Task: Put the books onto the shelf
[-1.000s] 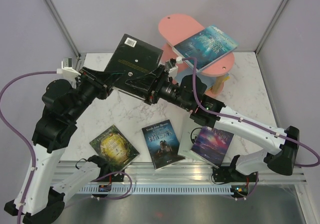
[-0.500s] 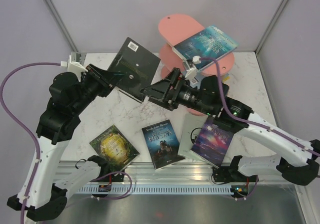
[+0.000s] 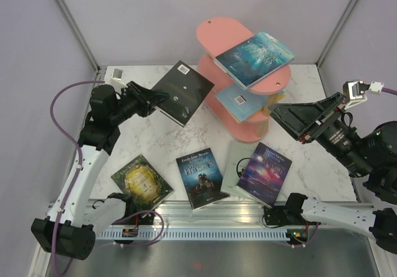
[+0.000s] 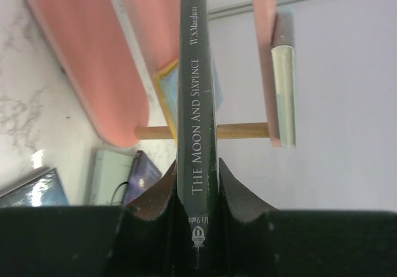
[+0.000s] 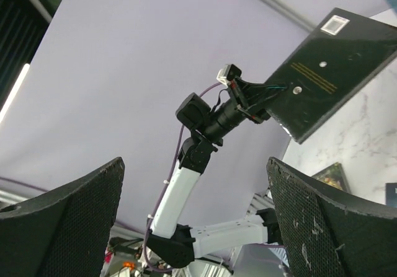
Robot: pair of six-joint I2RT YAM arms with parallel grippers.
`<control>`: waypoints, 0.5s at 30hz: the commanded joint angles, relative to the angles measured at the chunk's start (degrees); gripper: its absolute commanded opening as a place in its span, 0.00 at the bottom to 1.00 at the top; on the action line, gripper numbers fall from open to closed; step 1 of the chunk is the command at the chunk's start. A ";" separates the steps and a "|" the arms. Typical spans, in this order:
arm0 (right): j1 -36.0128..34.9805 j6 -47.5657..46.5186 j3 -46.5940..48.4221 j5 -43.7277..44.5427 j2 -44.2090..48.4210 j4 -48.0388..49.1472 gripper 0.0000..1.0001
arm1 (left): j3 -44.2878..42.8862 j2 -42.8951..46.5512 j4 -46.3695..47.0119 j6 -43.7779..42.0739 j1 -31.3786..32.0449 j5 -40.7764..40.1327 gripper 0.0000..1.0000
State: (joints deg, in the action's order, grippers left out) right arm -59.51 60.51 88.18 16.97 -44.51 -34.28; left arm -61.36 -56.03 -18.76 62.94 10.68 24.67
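Observation:
My left gripper [image 3: 156,97] is shut on the spine end of a dark grey book [image 3: 185,92], which it holds in the air to the left of the pink shelf [image 3: 214,32]. In the left wrist view the jaws [image 4: 197,190] pinch the spine [image 4: 197,91], with the shelf boards [image 4: 80,60] beyond. A teal-blue book [image 3: 254,57] lies on the top board and a light blue one [image 3: 243,101] on the middle board. My right gripper [image 3: 286,112] stands open and empty right of the shelf; its fingers [image 5: 62,227] frame my left arm far off.
On the table near the front lie a green-gold book [image 3: 141,181], a dark blue book [image 3: 200,176], a purple galaxy book [image 3: 265,171] and a pale grey-white book [image 3: 234,162] partly under it. Grey walls close the back and sides.
My right gripper has opened, let go of the dark grey book and drawn back to the right. The left arm keeps the book, which now sits lower.

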 commanded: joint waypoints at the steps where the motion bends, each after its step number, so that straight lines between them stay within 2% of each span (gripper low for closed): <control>1: -0.09 -0.75 0.24 6.05 2.22 -7.99 0.98 | 0.37 -0.74 25.26 9.56 -0.22 9.34 0.02; 9: -0.08 1.72 -1.17 10.89 8.03 -10.98 0.98 | 0.10 -8.47 32.82 13.35 0.13 13.39 0.02; 15: -0.17 1.63 0.15 11.59 8.04 -12.56 0.98 | -0.25 -15.33 39.23 15.71 2.58 13.74 0.02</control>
State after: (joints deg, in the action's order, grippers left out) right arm -59.51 61.84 87.13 26.94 -36.16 -45.12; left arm -59.48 -70.06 6.87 73.52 11.79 35.20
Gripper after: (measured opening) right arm 0.982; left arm 0.255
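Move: The left gripper already holds the black book by its near left edge. The free left part of the shelf's middle tier lies about 14 cm ahead of it, 20 cm to its right and 8 cm lower. The light blue book on that tier is some 5 cm ahead, 27 cm right and 9 cm lower; the teal book on the top board is 14 cm ahead, 29 cm right and 6 cm higher. From the empty right hand, that free part lies about 31 cm ahead, 17 cm left and 27 cm below. Bring the left gripper forward and equally to the right, about 6 cm in all, arching up a couple of centimetres and down again, to carry the black book towards the middle tier. Keep its grip; turn the wrist some 10 degrees clockwise and roll its left side down about as much. Meanwhile draw the open, empty right gripper away to the right by roughly 6 cm, sinking about 3. ##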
